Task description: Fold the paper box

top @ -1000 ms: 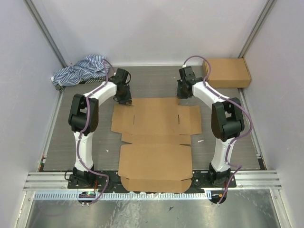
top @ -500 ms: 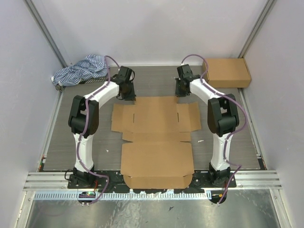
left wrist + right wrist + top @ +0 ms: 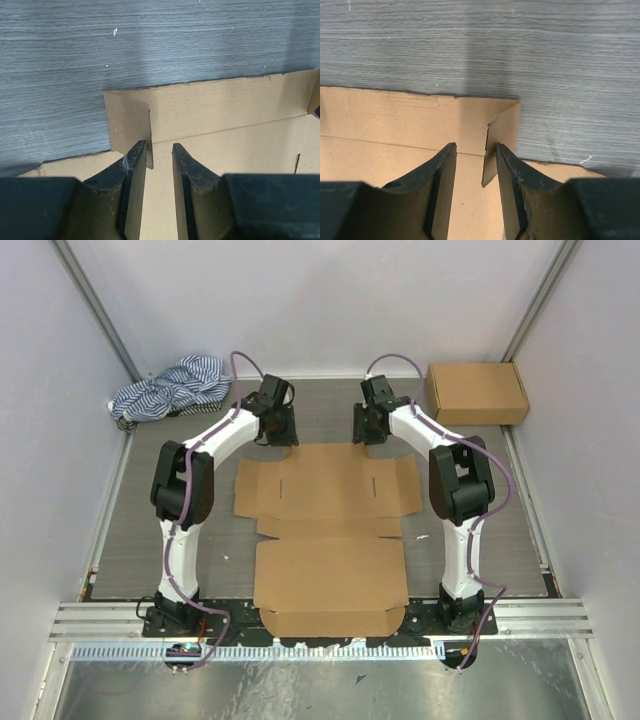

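The paper box point(image 3: 325, 490) lies unfolded and flat in the middle of the table, plain brown with creases and slots. My left gripper point(image 3: 280, 432) stands at the far edge near its left corner, and my right gripper point(image 3: 365, 430) near the right corner. In the left wrist view the left gripper point(image 3: 156, 150) is open over the cardboard point(image 3: 225, 130), and a small raised corner flap point(image 3: 127, 125) stands by the left finger, unpinched. In the right wrist view the right gripper point(image 3: 475, 147) is open, with a raised flap point(image 3: 504, 125) leaning on the right finger's inner face.
A second, closed brown box point(image 3: 477, 392) sits at the back right corner. A blue-and-white striped cloth point(image 3: 170, 388) is bunched at the back left. White walls enclose the table on three sides. The box's near flap reaches the metal rail point(image 3: 100, 618) by the arm bases.
Both grippers have moved inward along the box's far edge, toward each other. The right jaws, shut a second ago, now stand apart. The box's far corner flaps now stand raised.
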You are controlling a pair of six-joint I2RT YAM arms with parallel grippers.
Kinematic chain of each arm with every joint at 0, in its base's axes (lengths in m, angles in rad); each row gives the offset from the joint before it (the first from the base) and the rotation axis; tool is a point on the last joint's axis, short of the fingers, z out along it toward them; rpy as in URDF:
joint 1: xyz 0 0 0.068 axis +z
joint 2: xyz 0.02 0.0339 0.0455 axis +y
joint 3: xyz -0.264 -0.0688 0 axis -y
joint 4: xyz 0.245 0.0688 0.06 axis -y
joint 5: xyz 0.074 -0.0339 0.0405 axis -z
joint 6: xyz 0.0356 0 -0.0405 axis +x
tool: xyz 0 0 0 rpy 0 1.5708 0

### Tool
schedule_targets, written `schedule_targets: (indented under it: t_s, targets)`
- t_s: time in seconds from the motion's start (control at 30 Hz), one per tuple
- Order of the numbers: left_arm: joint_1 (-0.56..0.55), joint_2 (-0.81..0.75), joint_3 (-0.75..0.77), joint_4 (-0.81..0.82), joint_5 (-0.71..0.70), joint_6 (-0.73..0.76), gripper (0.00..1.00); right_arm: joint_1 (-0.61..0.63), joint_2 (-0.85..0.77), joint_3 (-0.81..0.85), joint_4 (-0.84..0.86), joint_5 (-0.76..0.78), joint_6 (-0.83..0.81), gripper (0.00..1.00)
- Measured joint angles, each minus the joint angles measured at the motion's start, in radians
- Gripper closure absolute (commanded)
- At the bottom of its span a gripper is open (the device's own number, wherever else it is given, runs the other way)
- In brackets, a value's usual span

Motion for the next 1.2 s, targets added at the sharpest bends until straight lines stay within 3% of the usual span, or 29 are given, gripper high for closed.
schedule_targets:
  t_s: [0.3,0.83,1.2]
  targets:
    - [0.0,0.063,0.007,0.009,0.019,-0.018,0.65,0.021,0.071,0.05,0.001,-0.026,0.001,0.55]
    - [-0.003,0.2,0.168,-0.03,0.033,-0.045,0.65,0.02,0.181,0.15,0.0,-0.042,0.016,0.54]
    - [0.016,0.321,0.41,-0.153,0.014,-0.041,0.64,0.019,0.288,0.332,-0.027,-0.046,0.024,0.53]
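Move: At each far corner of the paper box's far flap a small tab stands leaning inward beside the fingertips. The left corner tab's middle is about 2 cm ahead of the left hand, 3 cm left and 3 cm below; the right corner tab's is about 1 cm ahead of the right hand, 2 cm right and 2 cm below. The left side flap lies some 12 cm back and 8 cm left of the left hand, the right side flap 11 cm back and 10 cm right of the right hand, both on the table 4 to 5 cm below. Pressing down first, both hands sink about 4 cm onto the leaning corner tabs, fingers staying parted, the right also working inward to its left. Then, staying low against the cardboard, they push forward together about 5 cm, the left drifting 2 cm right overall, the right 4 cm left. ##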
